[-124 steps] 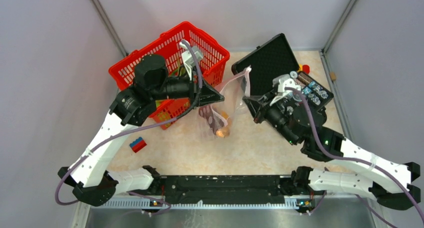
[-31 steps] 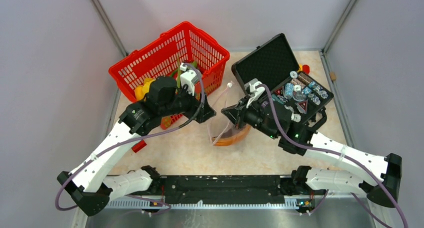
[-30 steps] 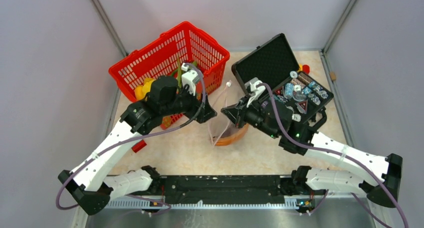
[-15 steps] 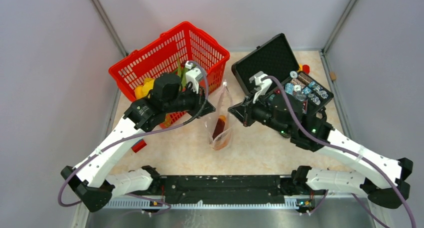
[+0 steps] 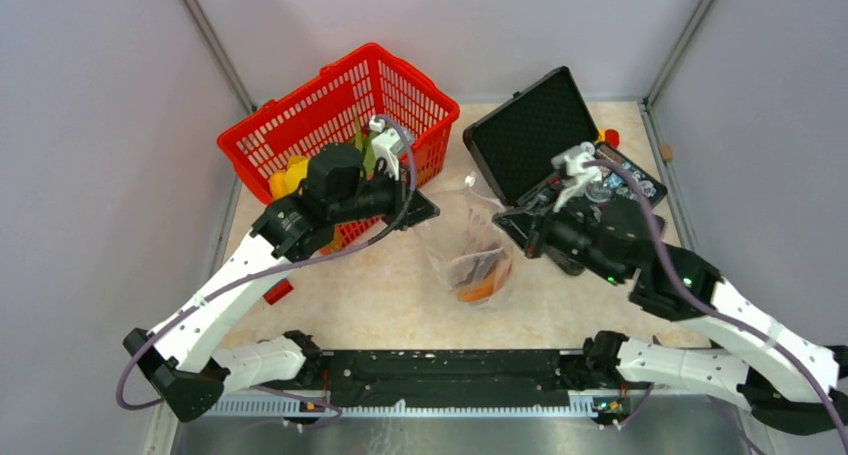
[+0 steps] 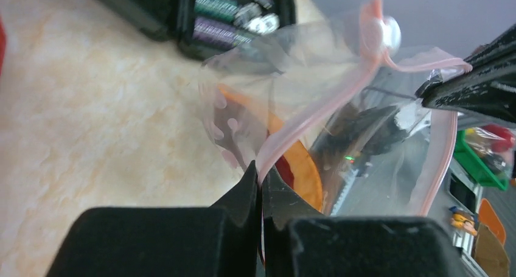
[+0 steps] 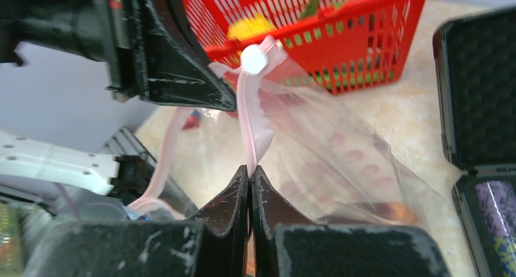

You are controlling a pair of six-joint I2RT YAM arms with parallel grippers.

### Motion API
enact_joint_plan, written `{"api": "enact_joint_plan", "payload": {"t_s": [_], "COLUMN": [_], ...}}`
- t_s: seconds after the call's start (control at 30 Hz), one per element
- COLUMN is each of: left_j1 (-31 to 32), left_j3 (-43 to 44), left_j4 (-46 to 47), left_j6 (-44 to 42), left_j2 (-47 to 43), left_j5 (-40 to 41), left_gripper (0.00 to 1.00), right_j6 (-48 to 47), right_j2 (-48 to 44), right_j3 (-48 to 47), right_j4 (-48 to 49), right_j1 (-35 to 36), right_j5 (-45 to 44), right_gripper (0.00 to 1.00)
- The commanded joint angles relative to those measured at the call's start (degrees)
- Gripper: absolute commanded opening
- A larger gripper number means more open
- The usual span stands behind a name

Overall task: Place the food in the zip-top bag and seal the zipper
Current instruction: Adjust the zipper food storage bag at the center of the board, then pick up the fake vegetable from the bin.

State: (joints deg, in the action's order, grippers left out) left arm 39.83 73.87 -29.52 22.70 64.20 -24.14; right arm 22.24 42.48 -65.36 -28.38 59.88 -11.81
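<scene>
The clear zip-top bag hangs between both grippers above the table, its mouth pulled wide. Inside lie an orange curved piece and a dark red piece. My left gripper is shut on the pale pink zipper strip at the bag's left edge. My right gripper is shut on the zipper strip at the right edge. The white slider sits on the strip between the two grippers. A yellow corn-like piece and green pods lie in the red basket.
The red mesh basket stands at the back left. The open black hard case with poker chips stands at the back right, close behind my right arm. A small red-and-blue block lies near the left arm.
My right gripper has pulled back to the right with its edge of the zipper, and the bag's mouth has spread from narrow to wide. The left gripper has moved lower.
</scene>
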Motion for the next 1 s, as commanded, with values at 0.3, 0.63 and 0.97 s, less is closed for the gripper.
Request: {"api": "enact_joint_plan", "payload": {"t_s": [0.3,0.63,0.97], "left_j1": [-0.6,-0.9,-17.2], "left_j3": [-8.8,-1.2,8.6], "left_j4": [-1.2,-7.7,-9.6], "left_j6": [2.1,-6.6,-10.8], "left_j2": [-3.8,-9.3,-0.3], "left_j5": [14.1,26.1,19.3], "left_gripper": [0.46,0.93,0.99], "right_j6": [0.6,1.6,2.1], "right_j2": [17.9,15.7,15.3], "right_j3": [2.3,5.2,6.0], "right_j4": [10.5,16.0,16.5], "right_j1": [0.1,0.0,0.0], "right_j5": [-1.8,-1.7,-0.6], "right_gripper": [0.00,0.00,0.00]}}
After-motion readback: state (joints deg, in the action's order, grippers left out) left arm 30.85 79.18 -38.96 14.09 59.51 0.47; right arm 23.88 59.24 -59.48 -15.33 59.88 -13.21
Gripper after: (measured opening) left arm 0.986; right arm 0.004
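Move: Both hands already pinch the bag's rim, one on each side of its mouth. The food in the bag hangs about 24 cm below the left hand, 9 cm to its right and roughly level front to back; from the right hand it is 25 cm below and 3 cm left. The zip slider stands 6 cm ahead of the left hand and 6 cm right, at its height. The red basket's middle lies some 22 cm ahead of the left hand, 20 cm left and 15 cm below. The left fingers let go of the bag's rim, opening wide after the hand has sunk about 8 cm; it then backs off leftward and up, lastly forward, towards the red basket, turning some 30 degrees counter-clockwise. The right hand keeps its pinch, carrying its side of the bag down, left and forward, about 11 cm down before easing up 3 cm and holding still. ##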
